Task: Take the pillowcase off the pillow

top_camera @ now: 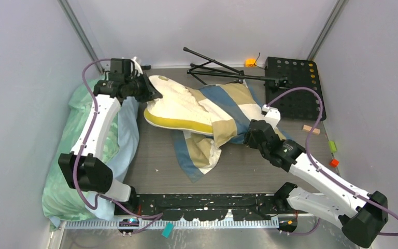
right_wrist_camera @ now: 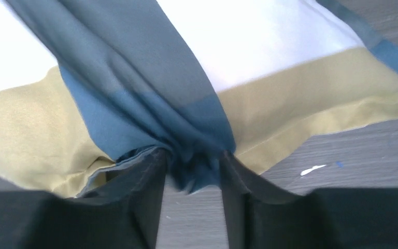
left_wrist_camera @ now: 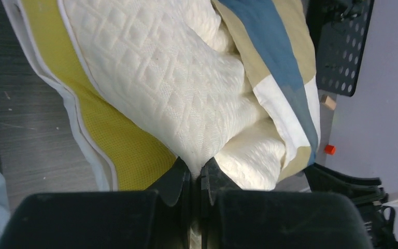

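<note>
The cream-yellow pillow (top_camera: 179,106) with a yellow-green edge lies mid-table, its left half bare. The blue, tan and white pillowcase (top_camera: 223,116) still covers its right end and trails toward the front. My left gripper (top_camera: 155,94) is at the pillow's left end. In the left wrist view it (left_wrist_camera: 197,168) is shut on a pinch of the pillow's quilted cloth (left_wrist_camera: 176,88). My right gripper (top_camera: 249,136) is at the pillowcase's right side. In the right wrist view it (right_wrist_camera: 194,168) is opening around a bunched blue fold of the pillowcase (right_wrist_camera: 150,98), low over the table.
A mint-green pillow (top_camera: 65,171) with light blue cloth (top_camera: 127,135) lies along the left wall under my left arm. A black folded tripod (top_camera: 223,70) and a black perforated board (top_camera: 295,88) are at the back. Small blocks (top_camera: 334,163) lie at the right.
</note>
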Controlling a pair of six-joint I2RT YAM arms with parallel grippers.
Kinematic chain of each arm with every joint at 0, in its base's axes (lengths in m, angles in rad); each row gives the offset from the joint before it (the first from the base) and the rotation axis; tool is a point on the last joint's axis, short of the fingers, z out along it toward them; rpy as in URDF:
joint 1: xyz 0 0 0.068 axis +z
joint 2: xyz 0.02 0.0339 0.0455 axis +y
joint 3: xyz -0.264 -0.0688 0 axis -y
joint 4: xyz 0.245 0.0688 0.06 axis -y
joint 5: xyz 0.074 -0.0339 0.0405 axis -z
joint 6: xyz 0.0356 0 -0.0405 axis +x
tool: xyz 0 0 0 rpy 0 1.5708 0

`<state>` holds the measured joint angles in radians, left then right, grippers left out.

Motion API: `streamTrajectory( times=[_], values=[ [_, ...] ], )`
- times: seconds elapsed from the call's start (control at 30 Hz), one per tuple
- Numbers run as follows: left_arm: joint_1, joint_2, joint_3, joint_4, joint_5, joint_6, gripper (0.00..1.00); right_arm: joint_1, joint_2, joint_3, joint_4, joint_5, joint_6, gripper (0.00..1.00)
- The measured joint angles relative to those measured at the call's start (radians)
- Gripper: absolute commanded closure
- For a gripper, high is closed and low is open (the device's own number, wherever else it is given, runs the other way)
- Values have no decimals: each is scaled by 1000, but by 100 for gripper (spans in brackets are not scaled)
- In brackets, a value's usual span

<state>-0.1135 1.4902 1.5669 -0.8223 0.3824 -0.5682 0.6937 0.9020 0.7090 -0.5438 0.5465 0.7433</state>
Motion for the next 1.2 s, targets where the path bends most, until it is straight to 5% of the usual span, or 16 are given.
streamTrajectory(
  times=[0.2, 0.4, 0.73, 0.77, 0.97, 1.2],
  values=[
    [-132, -77, -154, 31, -46, 24, 100, -9, 34, 118, -45, -131, -159, 19],
    [-234, -222, -262, 14, -112, 76, 100, -9, 207, 355, -45, -211, -262, 16],
    [-245, -397, -423, -37, -147, 105, 99, -10, 679, 718, -32, -341, -341, 14],
    [-248, -404, -447, -43, -150, 105, 91, -9, 721, 746, -31, -361, -346, 14],
    [-303, -416, -510, -112, -229, 85, 5, 22, 890, 858, -27, -420, -372, 14],
    [-316, -455, -510, -135, -364, 35, 0, 74, 977, 897, -25, -440, -390, 14]
  ],
)
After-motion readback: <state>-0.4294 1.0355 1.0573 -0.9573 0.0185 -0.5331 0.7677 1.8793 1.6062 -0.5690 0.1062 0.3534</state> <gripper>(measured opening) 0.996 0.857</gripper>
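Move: The pillow hangs by its far left corner from the left hand, its bared middle roughly 9 cm to that hand's right, 4 cm back and 10 cm below. The far end of the pillowcase hem lies some 12 cm right of the left hand, 2 cm ahead and 14 cm down; from the right hand it is about 17 cm ahead, 20 cm left and a few cm lower. The case's loose flap is some 17 cm left of the right hand and 6 cm back. The pillow's corner, already pinched in the left hand, is hauled back towards the base some 16 cm and down about 9 cm, swinging briefly right on the way, before the fingers open wide and let go. The right fingers open further, come free of the blue cloth, and the hand arcs up, left and forward, then down to the far part of the pillowcase hem, turning about 35 degrees counter-clockwise. ##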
